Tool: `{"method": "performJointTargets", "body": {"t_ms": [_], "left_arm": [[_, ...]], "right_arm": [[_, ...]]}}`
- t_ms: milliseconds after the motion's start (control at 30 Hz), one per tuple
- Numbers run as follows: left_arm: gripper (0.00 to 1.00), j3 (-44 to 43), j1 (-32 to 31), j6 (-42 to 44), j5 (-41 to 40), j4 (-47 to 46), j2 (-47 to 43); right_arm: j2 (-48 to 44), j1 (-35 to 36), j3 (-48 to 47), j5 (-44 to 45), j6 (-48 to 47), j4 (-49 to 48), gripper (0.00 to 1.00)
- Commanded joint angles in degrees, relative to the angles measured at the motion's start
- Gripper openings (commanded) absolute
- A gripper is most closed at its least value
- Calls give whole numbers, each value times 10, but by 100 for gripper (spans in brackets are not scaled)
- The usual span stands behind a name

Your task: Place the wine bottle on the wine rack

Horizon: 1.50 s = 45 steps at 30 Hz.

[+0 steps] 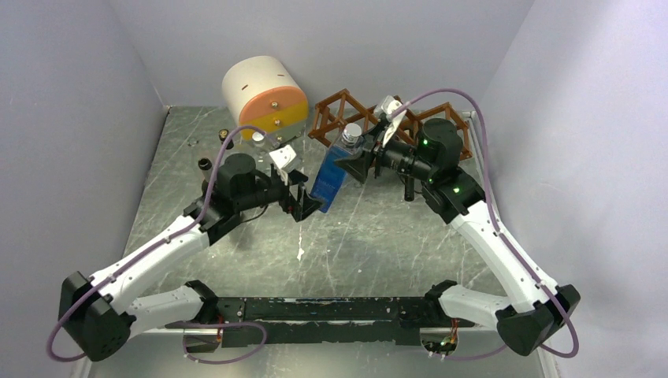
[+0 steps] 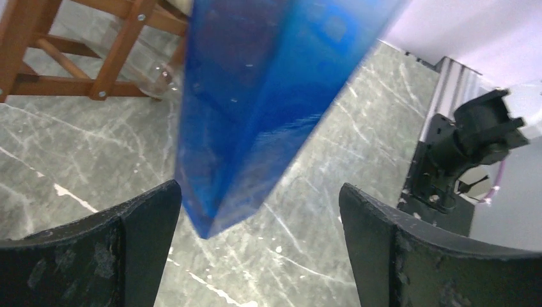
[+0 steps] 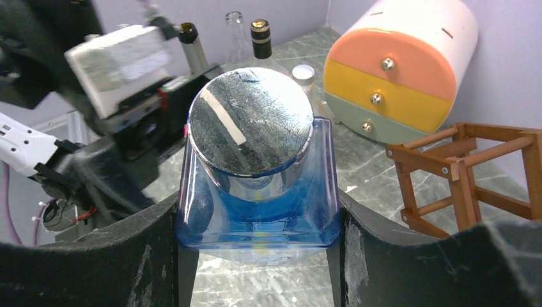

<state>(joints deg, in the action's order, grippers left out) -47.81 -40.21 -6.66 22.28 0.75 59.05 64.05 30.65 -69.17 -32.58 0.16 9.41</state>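
Note:
The wine bottle (image 1: 329, 179) is square blue glass with a round silver cap (image 3: 249, 121). It hangs tilted above the table, cap toward the back right. My right gripper (image 1: 356, 163) is shut on its shoulder just below the cap, with a pad pressed on each side (image 3: 259, 224). My left gripper (image 1: 304, 201) stands open at the bottle's lower end. In the left wrist view the bottle's bottom corner (image 2: 211, 217) hangs between the wide-apart fingers (image 2: 259, 192), close to the left one. The reddish-brown wine rack (image 1: 337, 118) stands behind the bottle at the back, partly hidden by the right arm.
A round cream drawer unit with an orange front (image 1: 264, 94) stands at the back left. Small bottles (image 1: 258, 140) stand beside it, and other bottle necks (image 3: 259, 38) show in the right wrist view. Grey walls close in three sides.

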Motion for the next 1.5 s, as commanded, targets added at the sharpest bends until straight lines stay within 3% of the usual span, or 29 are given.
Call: {"method": "performJointTargets", "body": {"t_ms": [0, 133, 400, 500, 800, 1167, 1333, 1400, 1433, 1467], "left_arm": [[97, -44, 52, 61, 95, -25, 30], [100, -46, 100, 93, 216, -46, 38], [99, -95, 102, 87, 370, -63, 105], [98, -93, 101, 46, 421, -121, 127], [97, -39, 98, -37, 457, -279, 144], [89, -28, 85, -46, 486, -345, 153], [74, -46, 69, -46, 471, -352, 170], [62, -62, 67, -30, 471, -335, 170], [48, -68, 66, -16, 466, -326, 169], [22, -72, 66, 0, 461, -314, 166]], "right_arm": [[-51, -4, -29, -12, 8, -74, 0], [-71, -4, -27, -28, 11, -72, 0], [-77, -5, -36, -64, 27, -84, 0], [-75, -4, -32, -105, 35, -106, 0], [-64, -5, -15, -169, 62, -177, 0], [-65, -5, 7, -171, 81, -226, 0], [-66, -4, 14, -169, 87, -240, 0], [-64, -4, 11, -164, 88, -236, 0], [-64, -4, 9, -161, 89, -233, 1], [-64, -4, 6, -157, 89, -227, 5]]}}
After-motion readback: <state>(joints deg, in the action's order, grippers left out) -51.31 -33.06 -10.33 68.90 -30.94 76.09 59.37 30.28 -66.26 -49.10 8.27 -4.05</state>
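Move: The blue bottle already hangs tilted in the right hand's grip near its neck, its middle about 7 cm below that hand, 3 cm to its left and 2 cm back; the wine rack lies some 20 cm ahead, 12 cm right and 27 cm lower. From the open left hand the bottle's middle is roughly 8 cm right, 3 cm ahead and 4 cm up, the rack 25 cm ahead and 23 cm right, a clear bottle 18 cm ahead and 12 cm left. The blue bottle's lower body is taken between the left fingers: that hand pokes forward about 3 cm, then comes back some 6 cm while easing right and up, turning clockwise about 40 degrees, and closes partway to pinch both sides. The right hand keeps its hold, drawing the bottle back and up and swivelling slightly counter-clockwise. ##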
